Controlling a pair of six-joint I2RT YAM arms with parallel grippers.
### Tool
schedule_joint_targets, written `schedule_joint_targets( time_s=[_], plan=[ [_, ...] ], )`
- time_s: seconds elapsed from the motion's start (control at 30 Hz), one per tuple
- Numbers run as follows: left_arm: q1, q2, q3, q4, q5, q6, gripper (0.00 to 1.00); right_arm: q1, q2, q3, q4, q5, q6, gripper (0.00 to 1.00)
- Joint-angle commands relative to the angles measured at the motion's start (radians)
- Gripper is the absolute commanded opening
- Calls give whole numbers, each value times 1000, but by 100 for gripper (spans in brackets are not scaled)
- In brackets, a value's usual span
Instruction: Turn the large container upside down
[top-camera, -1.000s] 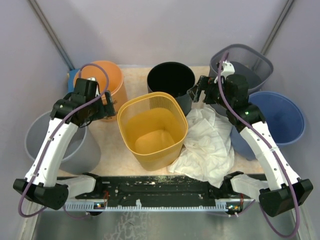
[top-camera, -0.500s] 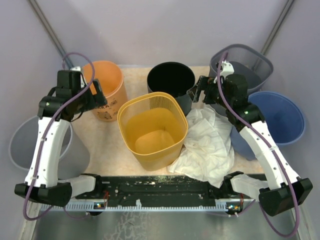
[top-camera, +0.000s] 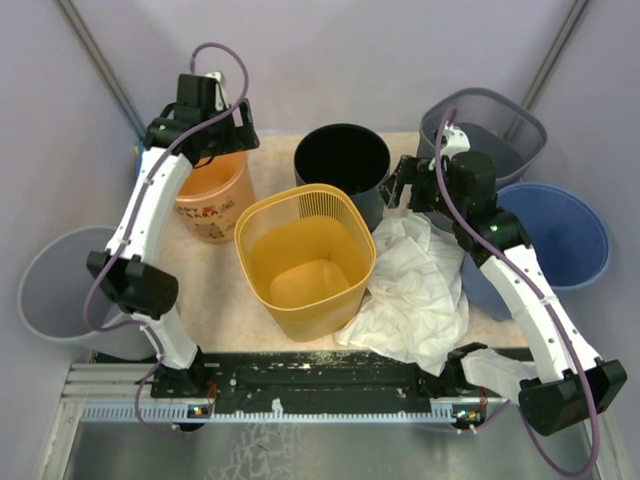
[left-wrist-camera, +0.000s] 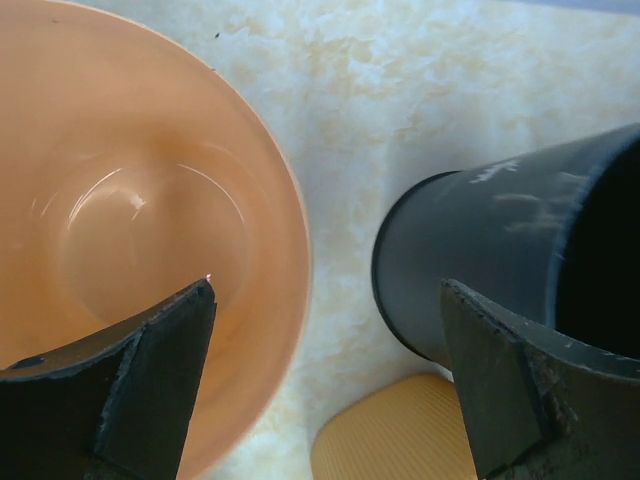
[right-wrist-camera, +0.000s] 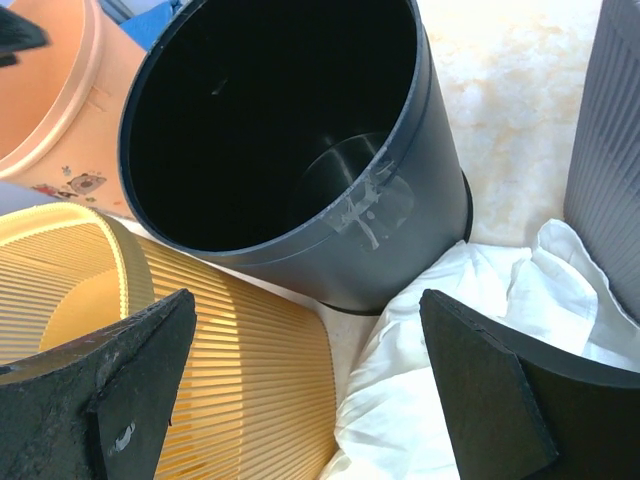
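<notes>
The large yellow slatted container (top-camera: 300, 285) stands upright and empty in the middle of the table; its wall also shows in the wrist views (left-wrist-camera: 400, 440) (right-wrist-camera: 230, 370). My left gripper (top-camera: 238, 140) (left-wrist-camera: 328, 290) hangs open above the gap between the orange bin (top-camera: 205, 205) (left-wrist-camera: 130, 230) and the black bin (top-camera: 340, 160) (left-wrist-camera: 460, 260), holding nothing. My right gripper (top-camera: 400, 182) (right-wrist-camera: 308, 296) is open beside the black bin (right-wrist-camera: 270, 130), above the yellow container's far right corner and the white cloth (right-wrist-camera: 470, 330). Neither gripper touches the yellow container.
A crumpled white cloth (top-camera: 410, 290) lies against the yellow container's right side. A dark mesh bin (top-camera: 500, 120) and a blue bin (top-camera: 560, 235) stand at the right. A grey bin (top-camera: 50, 290) sits off the table's left edge.
My left arm has swung up and back from the orange bin's left side to above its far rim. The grey bin has shifted left. The right arm has barely moved.
</notes>
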Motion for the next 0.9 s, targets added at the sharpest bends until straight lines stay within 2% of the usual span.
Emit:
schedule_joint_targets(
  time_s=[0.0, 0.13, 0.37, 0.6, 0.73, 0.87],
  plan=[
    [2, 99, 81, 20, -49, 32, 95, 2, -51, 12, 1, 42, -15, 94],
    [1, 141, 69, 35, -47, 34, 83, 2, -52, 17, -9, 55, -19, 94],
    [1, 184, 45, 47, -46, 61, 47, 2, -41, 19, -3, 45, -6, 94],
    [1, 219, 30, 51, -42, 66, 43, 2, -40, 22, -8, 49, -7, 94],
    [1, 231, 19, 61, -17, 62, 31, 2, -38, 25, -13, 51, -7, 94],
    [1, 237, 33, 58, -3, 61, 11, 2, -40, 28, -14, 52, -7, 94]
  ],
)
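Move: The orange container stands upright ahead and to the left of the open left hand, its middle about 4 cm forward, 10 cm left and some 20 cm below; its near-top rim passes under that hand. The black container is about 20 cm to the hand's right and 3 cm ahead, the yellow one about 12 cm right and 15 cm back, both equally low. From the right hand, the orange container lies roughly 37 cm left, 15 cm ahead and 18 cm below. The orange container's right-hand rim is what the left hand comes down on: the hand sinks about 9 cm and reaches some 5 cm forward, dropping quickly, pausing, then settling lower. Its fingers tip slightly more downward and close from wide open to nearly shut, one inside the wall and one outside, pinching the rim between them. ##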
